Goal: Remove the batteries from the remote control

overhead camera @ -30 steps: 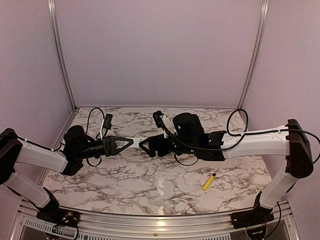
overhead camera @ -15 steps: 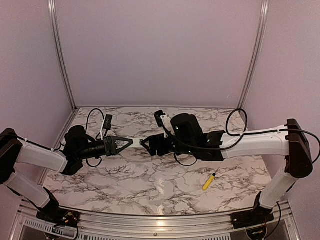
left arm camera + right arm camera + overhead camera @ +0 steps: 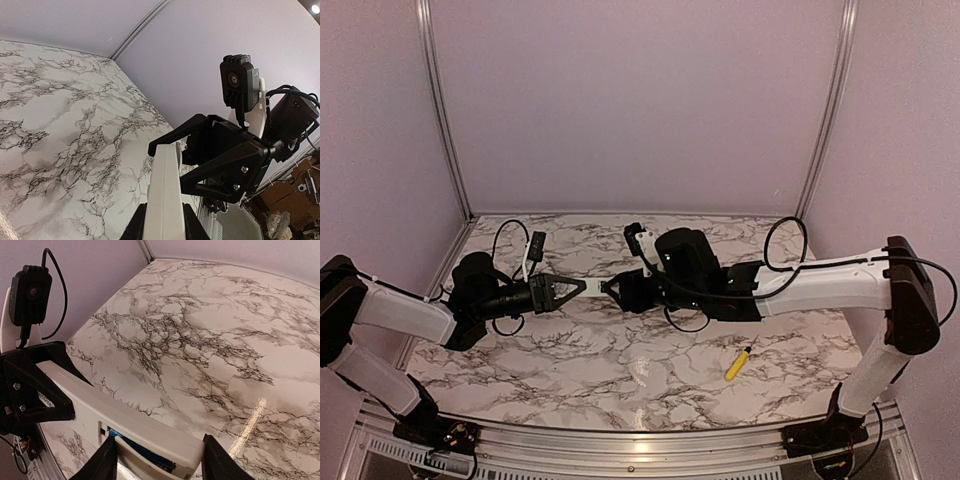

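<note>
The remote control (image 3: 597, 285) is a slim white bar held level above the table between both arms. My left gripper (image 3: 580, 286) is shut on one end of it; the left wrist view has the remote control (image 3: 165, 195) running up from between the black fingers (image 3: 136, 227). My right gripper (image 3: 612, 288) is closing its jaws around the other end. In the right wrist view, blue batteries (image 3: 140, 449) lie in the remote control's (image 3: 125, 412) open compartment, between the right gripper's (image 3: 160, 462) fingers.
A yellow-handled screwdriver (image 3: 738, 362) lies on the marble table (image 3: 620, 370) at the front right. Purple walls close in the back and sides. Cables loop from both wrists over the far part of the table.
My right arm was already at the remote's free end and its jaws have narrowed around it. The left arm and the remote have stayed where they were.
</note>
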`<action>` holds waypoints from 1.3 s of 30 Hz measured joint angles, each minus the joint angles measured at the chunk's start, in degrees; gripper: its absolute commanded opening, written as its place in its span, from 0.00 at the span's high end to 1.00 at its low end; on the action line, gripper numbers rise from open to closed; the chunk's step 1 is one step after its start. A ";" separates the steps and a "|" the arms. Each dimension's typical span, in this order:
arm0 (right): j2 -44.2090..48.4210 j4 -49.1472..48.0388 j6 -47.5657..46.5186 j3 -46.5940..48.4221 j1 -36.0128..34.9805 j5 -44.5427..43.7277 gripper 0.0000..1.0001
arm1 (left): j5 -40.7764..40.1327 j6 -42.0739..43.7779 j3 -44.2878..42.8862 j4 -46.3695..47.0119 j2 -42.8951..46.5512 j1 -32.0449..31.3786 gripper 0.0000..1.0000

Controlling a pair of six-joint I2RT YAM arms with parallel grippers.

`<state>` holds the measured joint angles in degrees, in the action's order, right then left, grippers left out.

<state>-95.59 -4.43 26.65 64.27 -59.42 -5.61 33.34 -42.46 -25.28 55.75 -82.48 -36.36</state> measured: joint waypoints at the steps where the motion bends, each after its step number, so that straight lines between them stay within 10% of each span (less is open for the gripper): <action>1: -0.04 0.13 -0.13 0.07 0.00 -0.02 0.54 | -0.02 0.11 0.00 -0.15 -0.02 0.04 1.00; 27: -0.26 2.54 -0.11 0.42 0.00 -2.47 0.65 | -2.34 2.64 -0.26 -3.26 -0.02 0.39 1.00; 39: -0.17 3.04 0.28 0.42 -0.15 -0.42 0.89 | -4.15 3.52 -0.28 -5.46 0.00 0.42 1.00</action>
<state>-95.77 -1.39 26.94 64.69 -59.57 -6.02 29.19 -38.94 -25.56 50.28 -82.48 -35.94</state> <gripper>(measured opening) 0.145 0.190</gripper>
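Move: The loosened battery cover lies right at the right hand, between its half-open fingers and no more than 1 cm to the left of the hand point. The batteries sit in their well just past the cover, about 2 cm left, 1 cm ahead and 1 cm lower. The left gripper, holding the remote's other end, is some 9 cm to the left and 2 cm back. For the left hand, the cover lies about 9 cm to the right and 2 cm ahead, at much the same height. The battery cover, already out of place, is pinched edge-on as the right fingers close from about half open to nearly shut; that hand sinks about 1 cm, edging right and then partly back. Meanwhile the left hand keeps its grip on the remote and carries it about 2 cm down and 1.5 cm forward, tilting some 5 degrees, away from the right hand. ##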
